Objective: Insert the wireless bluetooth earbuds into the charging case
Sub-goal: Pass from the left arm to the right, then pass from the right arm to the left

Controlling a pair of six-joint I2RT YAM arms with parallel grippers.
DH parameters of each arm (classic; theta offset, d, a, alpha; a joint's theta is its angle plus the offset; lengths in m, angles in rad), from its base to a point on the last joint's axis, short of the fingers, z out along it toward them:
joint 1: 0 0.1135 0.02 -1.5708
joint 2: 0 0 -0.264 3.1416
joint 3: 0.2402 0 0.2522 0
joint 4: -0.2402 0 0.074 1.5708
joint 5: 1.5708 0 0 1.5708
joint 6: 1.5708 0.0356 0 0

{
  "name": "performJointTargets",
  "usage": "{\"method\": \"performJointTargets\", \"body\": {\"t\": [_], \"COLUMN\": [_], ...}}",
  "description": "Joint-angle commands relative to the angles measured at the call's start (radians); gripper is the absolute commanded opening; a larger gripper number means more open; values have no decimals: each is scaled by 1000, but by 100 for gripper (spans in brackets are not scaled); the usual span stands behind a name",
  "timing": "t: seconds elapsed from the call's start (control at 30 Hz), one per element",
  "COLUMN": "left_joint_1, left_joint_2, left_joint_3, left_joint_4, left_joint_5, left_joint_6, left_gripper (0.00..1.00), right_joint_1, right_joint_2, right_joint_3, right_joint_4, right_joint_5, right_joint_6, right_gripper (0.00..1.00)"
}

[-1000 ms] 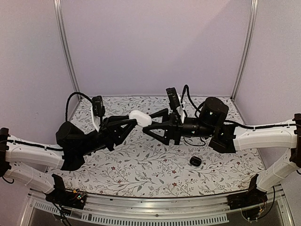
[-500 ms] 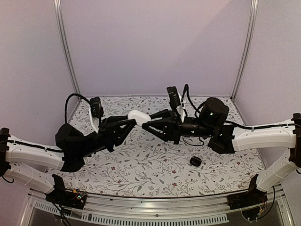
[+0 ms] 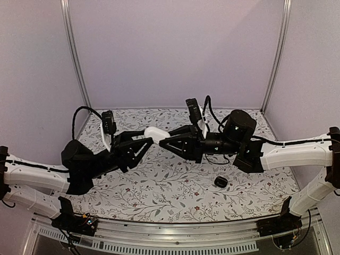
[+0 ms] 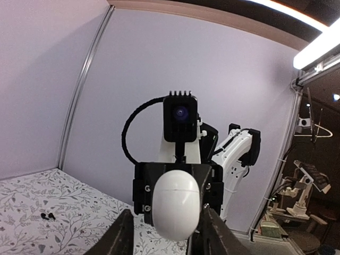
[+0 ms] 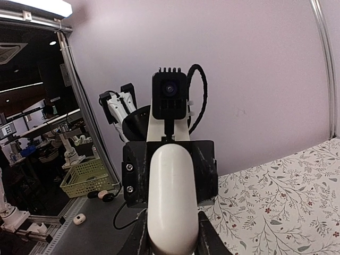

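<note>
A white pebble-shaped charging case [image 3: 154,131] hangs in the air between my two grippers, which face each other tip to tip. My right gripper [image 3: 162,142] is shut on it; in the right wrist view [image 5: 171,241] both fingers press the case [image 5: 171,196]. My left gripper [image 3: 151,139] is open around the other end; in the left wrist view [image 4: 167,236] its right finger meets the case [image 4: 177,202] and a gap shows at its left finger. The case's lid seam is closed. No separate earbuds can be seen on the floral table.
A black rounded case [image 3: 220,182] lies on the floral table [image 3: 170,196] in front of the right arm. Purple walls and metal posts [image 3: 74,53] enclose the back and sides. Cables loop off both wrists.
Both grippers and the white case have shifted slightly left, the right arm reaching further in and the left arm drawing back. The black case has not moved.
</note>
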Motion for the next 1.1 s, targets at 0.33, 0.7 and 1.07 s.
{"method": "performJointTargets", "body": {"t": [0.33,0.7,1.07], "left_joint_1": [-3,-3,-5], "left_joint_2": [-275,-235,-135], "left_joint_3": [151,350,458], "left_joint_4": [-821,-1272,-1473], "left_joint_5": [-132,62,141], "left_joint_6": [260,397,457], "left_gripper": [66,66,63], "right_joint_1": [-18,-16,8], "right_joint_2": [-110,-94,-43], "right_joint_3": [82,207,271], "right_joint_4": [-508,-917,-1158], "right_joint_5": [-6,-48,5], "right_joint_6": [-274,-502,-571], "right_gripper": [7,4,2]}}
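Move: The white charging case is bridged between the two hands, gripped at both ends: its middle is about 2 cm right, 1 cm ahead and 1 cm above the left hand, and about 2 cm left of the right hand, level and with no forward offset. From the right hand, the black box lies on the table about 23 cm right, 10 cm ahead and 33 cm below; the black earbuds are roughly 38 cm ahead, 26 cm right, equally low. Downward about 9 cm, with a little right and back, the right hand carries the case in its unchanged grip, fingers tipping from slightly up to slanting down. The left opens wide and lets go, easing briefly left and forward off the case's end, then returns and sinks about 7 cm beside it, its fingers also swinging downward. ##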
